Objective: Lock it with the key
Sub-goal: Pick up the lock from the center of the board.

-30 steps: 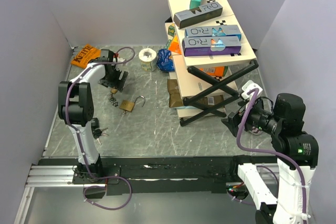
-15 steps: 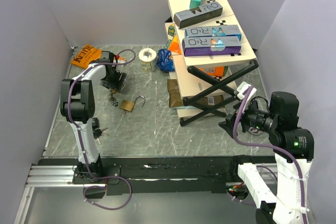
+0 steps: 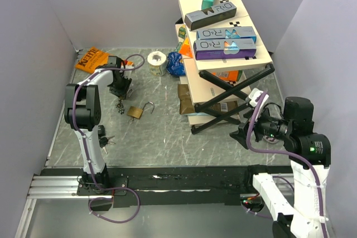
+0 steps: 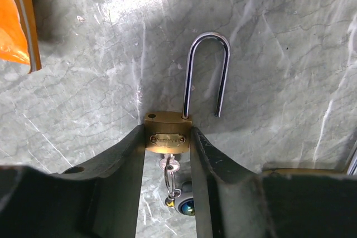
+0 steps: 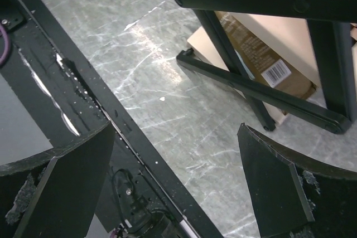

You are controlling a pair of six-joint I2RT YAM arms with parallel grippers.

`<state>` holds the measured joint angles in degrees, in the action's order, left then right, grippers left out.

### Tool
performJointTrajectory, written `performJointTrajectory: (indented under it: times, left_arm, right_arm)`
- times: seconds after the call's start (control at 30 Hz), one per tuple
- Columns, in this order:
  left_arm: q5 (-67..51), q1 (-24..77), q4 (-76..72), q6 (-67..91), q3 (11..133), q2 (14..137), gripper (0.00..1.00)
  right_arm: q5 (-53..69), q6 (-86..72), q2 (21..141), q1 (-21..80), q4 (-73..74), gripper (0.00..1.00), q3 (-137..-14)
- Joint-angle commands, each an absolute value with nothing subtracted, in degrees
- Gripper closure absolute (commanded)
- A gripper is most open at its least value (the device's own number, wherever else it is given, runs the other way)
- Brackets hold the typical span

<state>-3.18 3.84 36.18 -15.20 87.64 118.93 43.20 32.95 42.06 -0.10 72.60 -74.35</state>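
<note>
A brass padlock (image 3: pixel 135 112) lies flat on the marble table with its shackle (image 3: pixel 149 106) swung open. In the left wrist view the padlock body (image 4: pixel 166 122) sits just between my left fingertips, shackle (image 4: pixel 207 36) pointing away. A key (image 4: pixel 170 164) is in its keyhole, with a ring and a small ball (image 4: pixel 185 204). My left gripper (image 3: pixel 119 88) (image 4: pixel 167 135) has a narrow gap that frames the lock; I cannot tell whether it touches. My right gripper (image 3: pixel 241 133) (image 5: pixel 174 132) is wide open and empty over the near right of the table.
A black folding stand (image 3: pixel 231 96) (image 5: pixel 262 87) holds stacked boxes (image 3: pixel 215 20) at the right. An orange bag (image 3: pixel 91 58) (image 4: pixel 14 20), a white tape roll (image 3: pixel 157 59) and a blue bag (image 3: pixel 175 64) lie at the back. Spare keys (image 3: pixel 104 137) lie near the left arm. A black rail (image 5: pixel 83 90) runs along the near edge.
My right gripper has moved left and forward, away from the wall. My left gripper has shifted only slightly. The padlock and key have not moved.
</note>
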Motion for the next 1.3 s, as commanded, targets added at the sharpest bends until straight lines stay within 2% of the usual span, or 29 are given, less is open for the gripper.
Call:
performJointTrajectory:
  times: [0.0, 0.23, 0.53, 0.77, 1.07, 1.27]
  left_arm:
    - [-5.4, 4.0, 36.1, -12.6, 86.2, 117.5, 0.74]
    - [-4.4, 3.9, 34.4, -5.5, 81.6, 110.0, 0.99]
    - [-9.7, 0.7, 34.2, 7.5, 77.3, 99.8, 0.99]
    - [-12.6, 0.2, 35.3, 11.9, 72.6, 84.6, 0.99]
    - [-20.6, -7.1, 41.6, 15.4, 69.3, 69.2, 0.99]
    - [-28.7, -11.2, 45.5, 19.7, 66.6, 62.3, 0.99]
  right_arm:
    - [44.4, 32.9, 43.2, 1.8, 70.3, 0.00, -72.5]
    - [41.7, 30.1, 45.4, 7.3, 65.9, 0.00, -70.8]
    - [41.8, 24.8, 47.2, 22.3, 60.9, 0.00, -67.6]
    - [42.4, 19.8, 51.9, 33.3, 52.7, 0.00, -67.8]
    - [35.4, 16.3, 65.5, 51.8, 43.1, 0.00, -78.0]
    - [28.7, 9.7, 74.0, 56.6, 32.9, 0.00, -84.3]
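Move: The small brass lock is already pinched between the left fingertips, still down on the board, its key and ring trailing about 4 cm nearer the robot. From that hand, the larger brass padlock lies about 8 cm right and 7 cm back, the orange packet some 11 cm left and 16 cm ahead, both nearly level in height. From the open right hand the small lock is roughly 30 cm ahead, 49 cm left and 28 cm below. Keeping its pinch on the brass lock's body, the left hand first draws back about 3 cm close to the board, then climbs some 20 cm while pulling farther back, twisting counter-clockwise and tipping its fingertips out to the right and forward. The empty right hand sinks about 3 cm, then sweeps some 20 cm left towards the left hand, turning about 40 degrees counter-clockwise with its fingers wide open. ##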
